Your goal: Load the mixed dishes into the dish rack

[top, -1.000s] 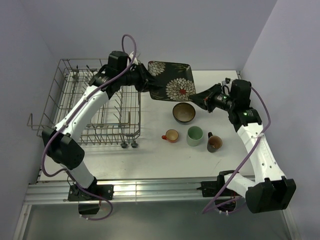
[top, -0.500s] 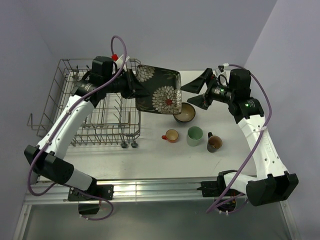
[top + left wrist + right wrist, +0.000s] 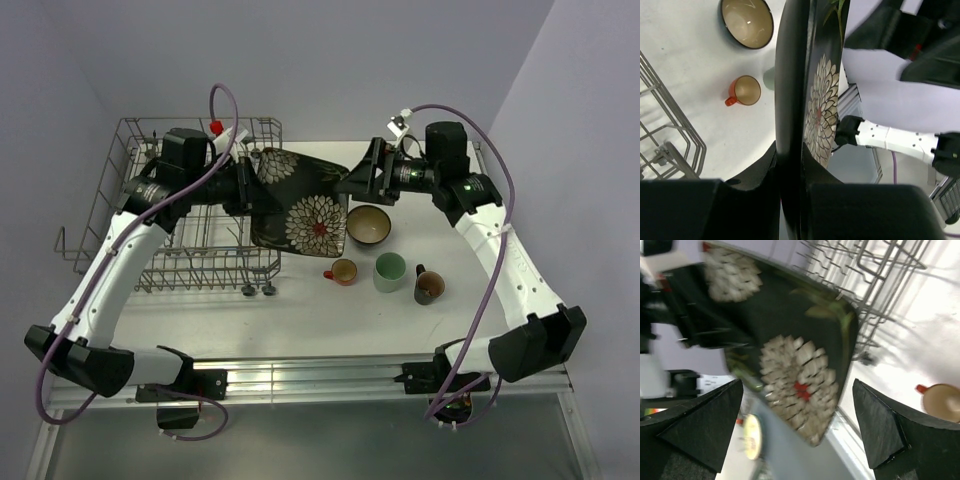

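Observation:
The dark square plate (image 3: 300,205) with white flowers hangs tilted in the air, between the dish rack (image 3: 150,215) and the bowl. My left gripper (image 3: 245,188) is shut on its left edge. In the left wrist view the plate (image 3: 790,100) shows edge-on, pinched between my gripper's (image 3: 790,165) jaws. My right gripper (image 3: 362,180) stands open just right of the plate's far corner, not touching it. In the right wrist view the plate (image 3: 790,340) fills the space ahead of the wide-apart fingers (image 3: 880,430). On the table stand the brown bowl (image 3: 368,225), orange-red cup (image 3: 342,271), green mug (image 3: 390,271) and brown cup (image 3: 430,287).
The grey wire rack (image 3: 665,130) with upright tines fills the table's left half, its small wheels (image 3: 258,290) at the near right corner. Walls close in at the back and right. The rack's right side (image 3: 875,270) lies just behind the plate.
My right gripper let go of the plate's right corner, opened wide and rose to the left. The left arm carried the plate leftward and down, towards the rack.

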Tool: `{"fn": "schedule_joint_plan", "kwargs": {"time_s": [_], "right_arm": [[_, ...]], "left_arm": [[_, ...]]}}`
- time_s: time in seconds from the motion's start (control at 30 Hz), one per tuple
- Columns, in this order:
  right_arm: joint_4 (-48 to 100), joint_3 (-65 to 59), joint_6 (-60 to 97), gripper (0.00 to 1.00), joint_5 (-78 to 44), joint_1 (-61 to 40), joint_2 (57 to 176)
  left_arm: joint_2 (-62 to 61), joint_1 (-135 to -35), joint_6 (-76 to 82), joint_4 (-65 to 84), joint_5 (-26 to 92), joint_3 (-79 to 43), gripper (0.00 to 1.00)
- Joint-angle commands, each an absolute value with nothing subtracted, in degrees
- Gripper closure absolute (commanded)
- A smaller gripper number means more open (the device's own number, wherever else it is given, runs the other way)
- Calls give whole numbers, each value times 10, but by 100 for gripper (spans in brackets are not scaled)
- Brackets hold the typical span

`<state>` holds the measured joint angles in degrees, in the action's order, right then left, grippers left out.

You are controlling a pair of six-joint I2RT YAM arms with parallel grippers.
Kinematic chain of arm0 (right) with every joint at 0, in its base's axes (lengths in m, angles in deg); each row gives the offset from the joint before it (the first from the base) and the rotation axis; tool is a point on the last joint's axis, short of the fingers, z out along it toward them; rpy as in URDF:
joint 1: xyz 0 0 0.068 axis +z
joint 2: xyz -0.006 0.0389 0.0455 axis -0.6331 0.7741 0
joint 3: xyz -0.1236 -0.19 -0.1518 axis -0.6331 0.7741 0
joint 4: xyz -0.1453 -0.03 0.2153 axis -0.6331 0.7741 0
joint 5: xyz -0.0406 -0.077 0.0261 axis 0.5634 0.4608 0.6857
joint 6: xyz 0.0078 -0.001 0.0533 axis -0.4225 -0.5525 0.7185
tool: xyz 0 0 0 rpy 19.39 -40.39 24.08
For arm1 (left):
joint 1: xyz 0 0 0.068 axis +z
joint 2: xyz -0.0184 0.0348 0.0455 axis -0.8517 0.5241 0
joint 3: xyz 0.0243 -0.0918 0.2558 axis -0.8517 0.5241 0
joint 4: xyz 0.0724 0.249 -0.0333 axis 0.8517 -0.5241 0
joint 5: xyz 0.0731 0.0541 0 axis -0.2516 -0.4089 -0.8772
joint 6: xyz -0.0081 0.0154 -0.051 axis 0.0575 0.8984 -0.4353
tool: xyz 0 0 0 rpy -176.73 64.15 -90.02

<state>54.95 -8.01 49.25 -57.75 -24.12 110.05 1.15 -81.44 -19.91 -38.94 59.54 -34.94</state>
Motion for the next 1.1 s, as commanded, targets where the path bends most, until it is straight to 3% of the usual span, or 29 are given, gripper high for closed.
{"fn": "schedule_joint_plan", "kwargs": {"time_s": [0.0, 0.3, 0.63, 0.77, 0.9, 0.93, 1.07], "right_arm": [[589, -129, 400, 3, -540, -225, 1110], [550, -77, 345, 8, -524, -217, 1078], [403, -53, 398, 8, -698, -204, 1062], [392, -56, 416, 16, -780, -183, 1075], [433, -66, 386, 27, -780, -176, 1080], [430, -64, 390, 34, -780, -175, 1081], [431, -59, 390, 49, -784, -170, 1088]], "left_arm": [[-44, -808, -187, -348, 653, -377, 100], [-82, -805, -194, -337, 720, -344, 100], [-103, -803, -229, -281, 792, -297, 100], [-99, -802, -218, -290, 798, -302, 100], [-101, -802, -218, -287, 809, -300, 100], [-102, -802, -217, -287, 812, -298, 100], [-107, -802, -215, -287, 816, -289, 100]]}}
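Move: The floral plate, already pinched by its left edge in the left hand, has its middle about 4 cm ahead, 7 cm right and 4 cm below that hand. From the right hand its middle lies some 11 cm left, 2 cm ahead and 5 cm lower. The orange cup stands about 7 cm ahead, 2 cm left and 32 cm below the right hand; the bowl is roughly 19 cm ahead, 6 cm right and equally low. The plate is carried back about 7 cm and raised about 3 cm by the left hand, still pinching its left edge and swinging slightly clockwise. The open right hand first dips about 2 cm, then sweeps back, left and up towards the plate's right edge, turning counter-clockwise some 25 degrees, and half closes its fingers around that edge. ##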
